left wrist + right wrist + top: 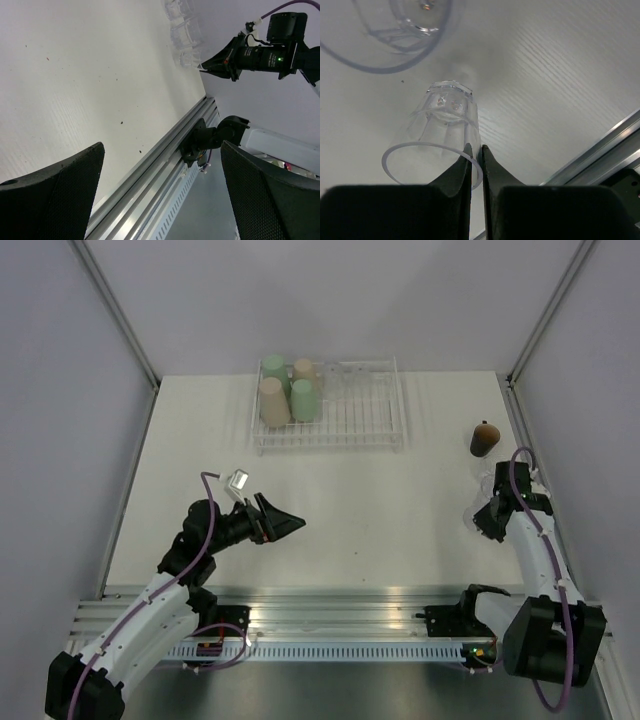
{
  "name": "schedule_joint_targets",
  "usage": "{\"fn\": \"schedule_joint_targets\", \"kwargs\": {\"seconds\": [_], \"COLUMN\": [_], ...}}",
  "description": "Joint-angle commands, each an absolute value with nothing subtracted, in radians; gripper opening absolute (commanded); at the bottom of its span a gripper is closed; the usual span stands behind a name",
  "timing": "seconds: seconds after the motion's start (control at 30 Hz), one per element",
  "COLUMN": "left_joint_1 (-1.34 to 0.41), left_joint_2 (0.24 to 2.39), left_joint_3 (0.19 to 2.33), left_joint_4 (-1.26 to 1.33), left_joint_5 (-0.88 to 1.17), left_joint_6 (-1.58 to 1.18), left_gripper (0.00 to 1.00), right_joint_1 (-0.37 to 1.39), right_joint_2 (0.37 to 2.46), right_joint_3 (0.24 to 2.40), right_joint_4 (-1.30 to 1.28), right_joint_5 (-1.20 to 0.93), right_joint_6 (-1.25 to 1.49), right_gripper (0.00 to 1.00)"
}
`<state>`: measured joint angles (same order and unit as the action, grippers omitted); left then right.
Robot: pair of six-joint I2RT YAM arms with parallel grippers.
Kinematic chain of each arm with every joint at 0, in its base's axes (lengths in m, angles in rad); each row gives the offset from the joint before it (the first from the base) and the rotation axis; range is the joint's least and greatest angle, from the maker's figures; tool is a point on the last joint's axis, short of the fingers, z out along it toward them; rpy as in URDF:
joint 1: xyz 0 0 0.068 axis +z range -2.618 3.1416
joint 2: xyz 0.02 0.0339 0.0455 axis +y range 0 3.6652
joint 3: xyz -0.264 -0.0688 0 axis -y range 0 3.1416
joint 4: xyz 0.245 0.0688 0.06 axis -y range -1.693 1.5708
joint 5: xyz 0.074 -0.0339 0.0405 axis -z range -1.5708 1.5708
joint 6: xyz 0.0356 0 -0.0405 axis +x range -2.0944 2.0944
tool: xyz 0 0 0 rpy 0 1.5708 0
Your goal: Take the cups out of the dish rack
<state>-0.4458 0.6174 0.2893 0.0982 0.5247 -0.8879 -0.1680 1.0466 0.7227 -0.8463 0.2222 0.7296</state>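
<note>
The white wire dish rack (345, 425) stands at the back of the table. In its left half are green tumblers (305, 400) and beige tumblers (274, 403); faint clear cups sit at its back right (345, 375). A dark brown cup (485, 438) stands on the table at the right. My right gripper (475, 155) is shut on the rim of a clear cup (442, 127) low over the table at the right (478, 515). Another clear cup (412, 25) stands just beyond it. My left gripper (285, 524) is open and empty over the table's left middle.
The aluminium rail (330, 615) runs along the near edge. Grey walls close in the sides and back. In the left wrist view the right arm (265, 52) and a row of clear cups (182, 35) show across the table.
</note>
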Motion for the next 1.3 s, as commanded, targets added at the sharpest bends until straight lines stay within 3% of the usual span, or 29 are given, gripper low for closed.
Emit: {"fn": "schedule_joint_targets", "kwargs": {"seconds": [0.0,0.23,0.67,0.9,1.27], "left_joint_1": [-0.448,-0.448,-0.448,-0.448,-0.448], "left_joint_2": [0.609,0.615,0.635,0.664,0.676], "left_joint_3": [0.301,0.302,0.359,0.380,0.402], "left_joint_4": [0.081,0.077,0.006,-0.028,-0.057], "left_joint_5": [0.514,0.512,0.503,0.502,0.480], "left_joint_6": [-0.838,-0.836,-0.804,-0.810,-0.810], "left_gripper": [1.00,1.00,1.00,1.00,1.00], "right_joint_1": [-0.266,-0.406,-0.715,-0.764,-0.769], "right_joint_2": [1.066,1.040,1.091,1.081,1.052], "right_joint_3": [0.686,0.744,0.637,0.604,0.686], "right_joint_4": [-0.835,-0.888,-0.726,-0.617,-0.701], "right_joint_5": [0.166,0.252,-0.044,-0.126,-0.034], "right_joint_6": [0.735,0.759,0.781,0.893,0.923], "right_gripper": [0.01,0.01,0.01,0.01,0.01]}}
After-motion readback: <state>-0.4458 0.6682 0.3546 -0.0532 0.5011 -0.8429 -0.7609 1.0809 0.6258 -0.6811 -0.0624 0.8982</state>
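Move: About 5 cm to the right of the right hand and 2 cm ahead lies the bare table spot for the clear cup already in its fingers, some 10 cm below. The nearer standing clear cup is roughly 8 cm ahead of the hand and 1 cm right, its middle 5 cm lower; the small clear cup is 15 cm ahead with no sideways offset, and the brown cup 20 cm ahead, 1 cm left, both about 6 cm lower. From the left hand the spot is around 48 cm right, 3 cm ahead and 19 cm down. Keeping the clear cup pinched by its rim wall, the right hand swings about 7 cm to the right, first also drawing back some 3 cm, then sinks slightly and eases forward 2 cm beside the nearer standing clear cup, ending with a small rise. Along the way the wrist turns some 35 degrees clockwise and tilts a little; the fingers don't open. ##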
